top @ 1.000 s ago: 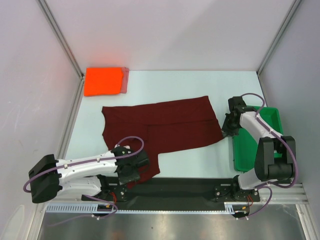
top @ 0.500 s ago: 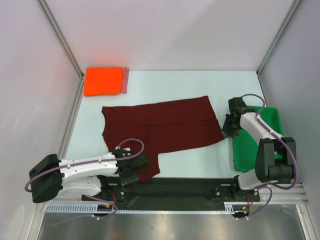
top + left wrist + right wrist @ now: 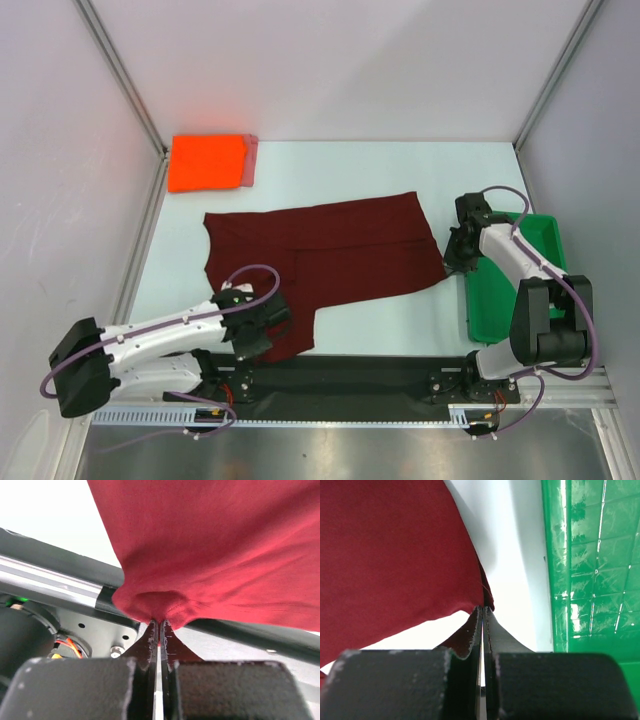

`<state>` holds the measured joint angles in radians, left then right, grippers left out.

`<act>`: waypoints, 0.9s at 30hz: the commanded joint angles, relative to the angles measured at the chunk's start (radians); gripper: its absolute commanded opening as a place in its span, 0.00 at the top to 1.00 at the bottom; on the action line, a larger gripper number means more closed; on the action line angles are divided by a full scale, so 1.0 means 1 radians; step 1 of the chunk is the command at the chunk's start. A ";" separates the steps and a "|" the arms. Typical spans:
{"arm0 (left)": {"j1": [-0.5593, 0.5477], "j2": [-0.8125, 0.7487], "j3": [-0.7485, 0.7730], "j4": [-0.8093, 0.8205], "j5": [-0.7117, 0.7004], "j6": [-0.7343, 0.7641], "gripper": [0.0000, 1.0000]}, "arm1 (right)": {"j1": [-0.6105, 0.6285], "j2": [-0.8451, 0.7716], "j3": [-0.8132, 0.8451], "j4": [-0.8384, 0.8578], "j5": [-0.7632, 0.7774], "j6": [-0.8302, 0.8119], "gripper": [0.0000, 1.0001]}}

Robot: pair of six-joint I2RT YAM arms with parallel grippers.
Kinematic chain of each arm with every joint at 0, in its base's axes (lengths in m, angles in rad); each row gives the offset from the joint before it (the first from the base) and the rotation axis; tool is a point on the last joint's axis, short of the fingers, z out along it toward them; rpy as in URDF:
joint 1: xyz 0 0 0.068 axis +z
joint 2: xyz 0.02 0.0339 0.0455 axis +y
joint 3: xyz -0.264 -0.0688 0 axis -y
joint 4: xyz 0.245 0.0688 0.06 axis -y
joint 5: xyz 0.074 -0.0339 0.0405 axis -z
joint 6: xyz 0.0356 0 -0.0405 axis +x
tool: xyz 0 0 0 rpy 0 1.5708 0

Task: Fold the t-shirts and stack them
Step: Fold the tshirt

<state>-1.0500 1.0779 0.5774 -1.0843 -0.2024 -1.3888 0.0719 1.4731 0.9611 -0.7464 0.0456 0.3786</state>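
The dark maroon t-shirt (image 3: 320,250) lies spread flat across the middle of the table. My left gripper (image 3: 255,338) is shut on its near left corner, where the cloth (image 3: 210,545) bunches at the fingertips (image 3: 159,624). My right gripper (image 3: 452,258) is shut on the shirt's right corner (image 3: 395,555), pinched at the tips (image 3: 483,609). A folded bright orange-red t-shirt (image 3: 207,162) lies at the far left corner on top of a pinkish one (image 3: 251,160), of which only an edge shows.
A green plastic tray (image 3: 540,240) stands at the right edge, close behind the right arm. A black strip and metal rail (image 3: 380,375) run along the near edge under the left gripper. Grey walls enclose the table.
The left gripper has closed on the maroon shirt's near left corner and shifted slightly. The right gripper has kept its grip and place.
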 commanded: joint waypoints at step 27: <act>0.700 0.474 0.823 0.182 -0.163 0.855 1.00 | 0.005 0.444 0.599 -0.122 -0.035 -0.050 1.00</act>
<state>-0.3710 1.5078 1.3151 -0.9489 -0.3779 -0.6495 0.0811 1.8782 1.4868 -0.8413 0.0097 0.3408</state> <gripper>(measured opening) 0.011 0.009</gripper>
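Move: The left gripper already pinches the dark red shirt's near hem at the table's front edge; the shirt's far left corner lies about 37 cm ahead, 16 cm to its left and 3 cm lower, with the orange folded shirt some 16 cm beyond that corner. The right gripper keeps the shirt's near right corner, with the shirt's far right corner about 23 cm ahead, 6 cm left and 5 cm below; the green bin's middle is level with this gripper, roughly 16 cm right. Keep both grippers shut on the cloth and carry the near side forward over the shirt: sweep the left gripper about 26 cm forward, rising 12 cm, towards the far left corner, its fingertips tipping forward. Follow with the right, starting slower, some 12 cm forward towards the far right corner, rising slightly and then beginning to sink. ##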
